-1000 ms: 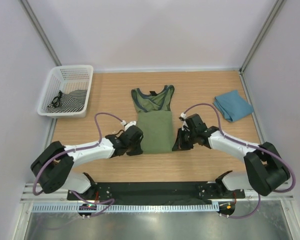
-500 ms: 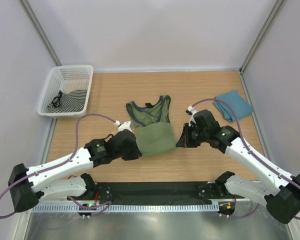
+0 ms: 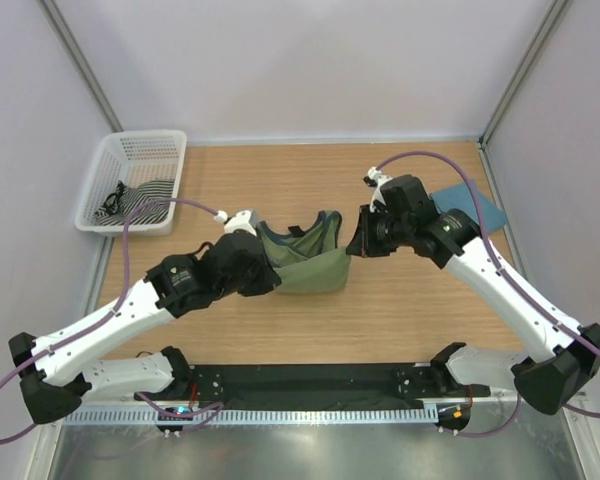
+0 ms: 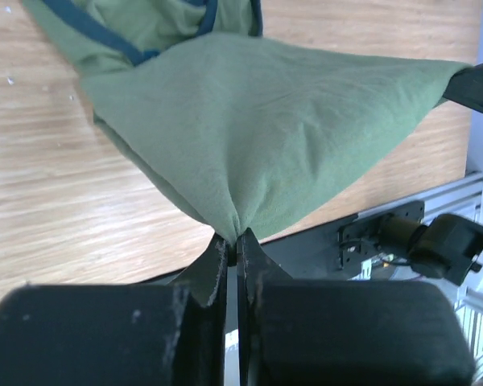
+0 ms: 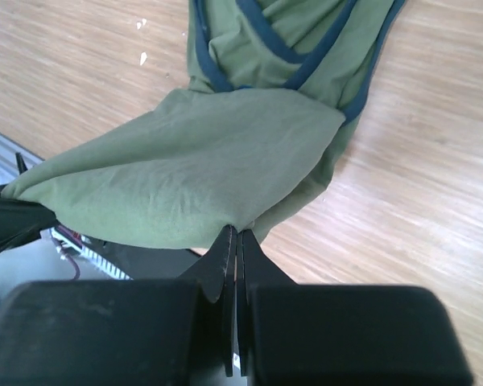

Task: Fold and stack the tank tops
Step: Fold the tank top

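Note:
The olive-green tank top [image 3: 310,262] with navy trim hangs stretched between my two grippers above the table's middle, its bottom hem lifted toward its neck end. My left gripper [image 3: 268,272] is shut on the hem's left corner [image 4: 232,229]. My right gripper [image 3: 355,247] is shut on the right corner [image 5: 238,225]. The navy-trimmed straps [image 5: 282,44] still lie on the wood. The teal-blue tank top [image 3: 480,208] lies folded at the right, partly behind my right arm.
A white basket [image 3: 145,150] holding striped cloth [image 3: 140,200] stands at the back left. A black rail [image 3: 310,380] runs along the near edge. Grey walls close in the sides and back.
Both grippers have lifted the green top's bottom corners and carried them away from the near edge toward the neck, so the cloth now sags doubled between them. The straps slid slightly toward the near edge.

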`<move>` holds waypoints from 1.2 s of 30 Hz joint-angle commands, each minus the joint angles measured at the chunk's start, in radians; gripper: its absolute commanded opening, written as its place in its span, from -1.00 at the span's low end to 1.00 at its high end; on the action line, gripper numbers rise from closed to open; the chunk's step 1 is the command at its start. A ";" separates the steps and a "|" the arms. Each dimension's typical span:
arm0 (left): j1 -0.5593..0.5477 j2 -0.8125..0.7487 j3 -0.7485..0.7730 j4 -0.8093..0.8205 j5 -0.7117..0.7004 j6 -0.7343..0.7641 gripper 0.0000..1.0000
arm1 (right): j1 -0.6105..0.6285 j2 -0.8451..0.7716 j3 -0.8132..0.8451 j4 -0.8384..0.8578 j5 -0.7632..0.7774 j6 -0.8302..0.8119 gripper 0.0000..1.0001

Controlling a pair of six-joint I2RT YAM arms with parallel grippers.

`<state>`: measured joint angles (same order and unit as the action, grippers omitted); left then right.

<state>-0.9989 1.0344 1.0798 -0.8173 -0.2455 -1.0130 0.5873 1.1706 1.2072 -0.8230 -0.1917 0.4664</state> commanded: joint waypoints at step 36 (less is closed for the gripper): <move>0.669 0.975 0.591 0.159 0.356 0.283 0.07 | -0.234 1.052 0.905 0.091 0.006 -0.006 0.03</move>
<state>-0.3367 1.9732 1.6184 -0.6586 0.0605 -0.7647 0.3637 2.2307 2.0525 -0.7544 -0.2142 0.4374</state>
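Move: Both hands still pinch the green tank top's hem corners, lifted some 20 cm off the table. The strap end, where the hem is going, lies about 22 cm ahead of the left hand, 3 cm to its right and 21 below; from the right hand it is about 16 cm ahead, 12 to the left and 22 below. The basket stands roughly 32 cm ahead and 31 left of the left hand, the folded blue tank top 19 cm ahead and 22 right of the right hand. Forward together, both arms carry the held hem about 27 cm over the body of the green tank top towards its strap end, sinking gently and then faster near the end, some 11 cm in all. The left hand drifts about 5 cm left and turns some 15 degrees counter-clockwise, the right about 10 clockwise; right at the end, still well above the table and moving, both open their fingers and let go of the hem. ##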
